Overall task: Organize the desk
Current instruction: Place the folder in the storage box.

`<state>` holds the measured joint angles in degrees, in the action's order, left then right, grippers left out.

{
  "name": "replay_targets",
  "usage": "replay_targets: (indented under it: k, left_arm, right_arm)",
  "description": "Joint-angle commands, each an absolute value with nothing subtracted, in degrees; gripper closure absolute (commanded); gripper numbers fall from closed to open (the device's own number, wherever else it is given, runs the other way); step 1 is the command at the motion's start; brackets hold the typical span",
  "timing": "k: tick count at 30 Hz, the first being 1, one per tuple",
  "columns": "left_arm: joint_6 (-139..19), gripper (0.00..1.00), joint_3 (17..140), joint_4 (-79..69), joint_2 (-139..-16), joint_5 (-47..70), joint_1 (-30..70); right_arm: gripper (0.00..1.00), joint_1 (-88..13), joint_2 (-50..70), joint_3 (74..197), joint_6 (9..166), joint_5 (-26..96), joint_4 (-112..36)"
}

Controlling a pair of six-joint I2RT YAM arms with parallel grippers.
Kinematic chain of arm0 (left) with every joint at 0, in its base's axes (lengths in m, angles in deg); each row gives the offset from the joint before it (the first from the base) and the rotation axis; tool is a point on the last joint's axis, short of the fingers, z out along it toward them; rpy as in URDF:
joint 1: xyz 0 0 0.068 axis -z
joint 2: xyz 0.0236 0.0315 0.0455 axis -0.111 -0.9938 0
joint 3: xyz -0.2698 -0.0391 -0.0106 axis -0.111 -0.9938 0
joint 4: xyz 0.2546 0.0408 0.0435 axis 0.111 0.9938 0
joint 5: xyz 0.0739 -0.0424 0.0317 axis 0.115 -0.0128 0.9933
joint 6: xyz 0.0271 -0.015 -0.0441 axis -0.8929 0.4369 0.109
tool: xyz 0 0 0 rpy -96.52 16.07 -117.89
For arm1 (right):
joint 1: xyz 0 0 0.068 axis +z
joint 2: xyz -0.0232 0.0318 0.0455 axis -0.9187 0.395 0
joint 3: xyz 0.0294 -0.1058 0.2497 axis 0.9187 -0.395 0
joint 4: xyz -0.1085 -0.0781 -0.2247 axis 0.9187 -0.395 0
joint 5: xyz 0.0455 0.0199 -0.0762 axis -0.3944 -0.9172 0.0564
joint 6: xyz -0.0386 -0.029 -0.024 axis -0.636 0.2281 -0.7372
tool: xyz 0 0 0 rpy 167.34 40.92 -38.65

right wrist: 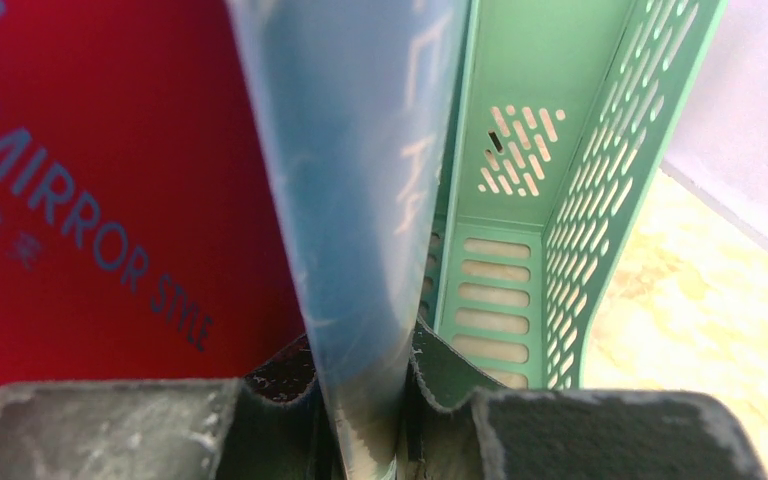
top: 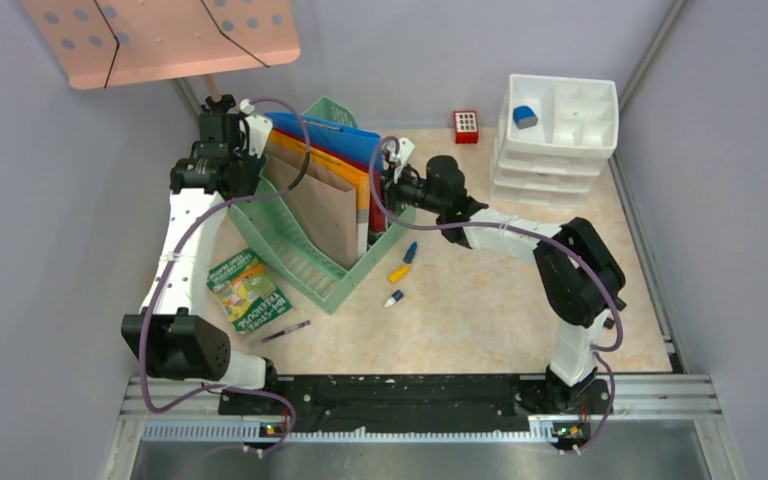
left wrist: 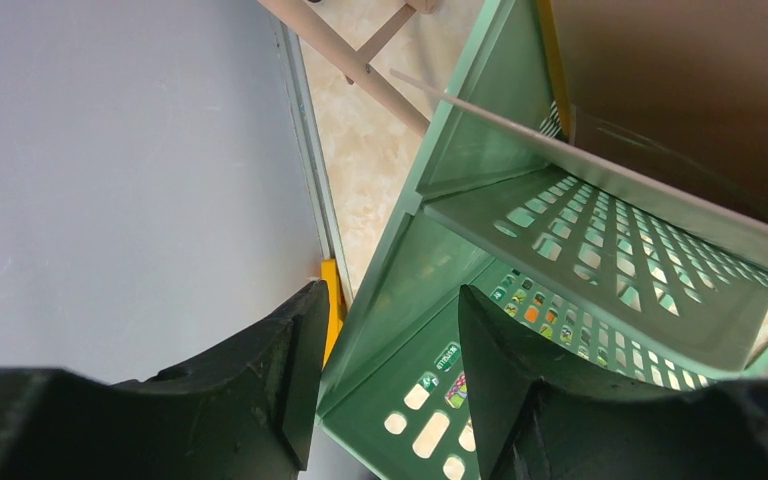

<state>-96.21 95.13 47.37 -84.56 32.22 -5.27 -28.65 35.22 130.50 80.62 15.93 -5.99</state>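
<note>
On the beige desk (top: 480, 310) stands a green file rack (top: 310, 270) holding blue (top: 330, 135), orange (top: 330, 165), brown (top: 320, 205) and red folders. My right gripper (top: 385, 185) reaches in from the right. In the right wrist view it (right wrist: 360, 350) is shut on the edge of the blue folder (right wrist: 360, 150), with the red folder (right wrist: 80, 180) beside it and an empty rack slot (right wrist: 520, 200) to the right. My left gripper (top: 235, 150) is at the rack's back left corner. In its own view it (left wrist: 390, 290) is open and straddles the rack's end wall (left wrist: 440, 230).
A green booklet (top: 248, 290) and a pen (top: 285, 331) lie left of the rack. Blue (top: 411, 251), yellow (top: 399, 272) and white (top: 393, 298) markers lie to its right. A red box (top: 466, 126) and white drawer unit (top: 558, 130) stand at the back right. A pink perforated plate (top: 160, 35) hangs over the back left.
</note>
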Motion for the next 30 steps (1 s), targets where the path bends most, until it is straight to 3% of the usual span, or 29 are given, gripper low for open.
replay_targets:
  k: [1, 6, 16, 30]
  left_arm:
    - [-96.11, 0.45, 96.22, 47.75, -82.8, 29.48, -5.38]
    - [-96.52, 0.45, 95.93, 47.61, -82.55, 28.86, -5.33]
    - [-98.01, 0.45, 95.03, 46.25, -82.52, 27.61, -5.39]
    - [-100.53, 0.45, 94.35, 45.28, -82.27, 27.14, -5.38]
  right_arm:
    - [1.0, -27.01, 32.38, 128.02, 78.68, 16.73, -6.64]
    - [0.93, -27.03, 32.79, 126.93, 79.14, 17.22, -7.39]
    - [0.6, -26.99, 30.51, 125.11, 80.17, 18.54, -10.42]
    - [0.39, -27.14, 21.06, 129.44, 76.61, 24.29, -23.28]
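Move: The right hand still grips the blue folder's near edge. Its slot in the storage box is centred about 11 cm to the left, 6 cm ahead and roughly 8 cm lower. The red folder borders that slot, some 12 cm left and 4 cm ahead; the orange folder is about 14 cm left and 2 cm ahead. A blue marker lies on the table 14 cm back and 6 cm right. From the left hand, the slot is roughly 17 cm right and 8 cm ahead. Lower the right gripper a little with the blue folder still pinched, guiding it down into the box beside the red one, then open the fingers wide and keep sinking to about 6 cm below the start, tipping the fingertips down some 10 degrees. Then, fingers still spreading, rise about 5 cm while easing right and back, away from the folder. ##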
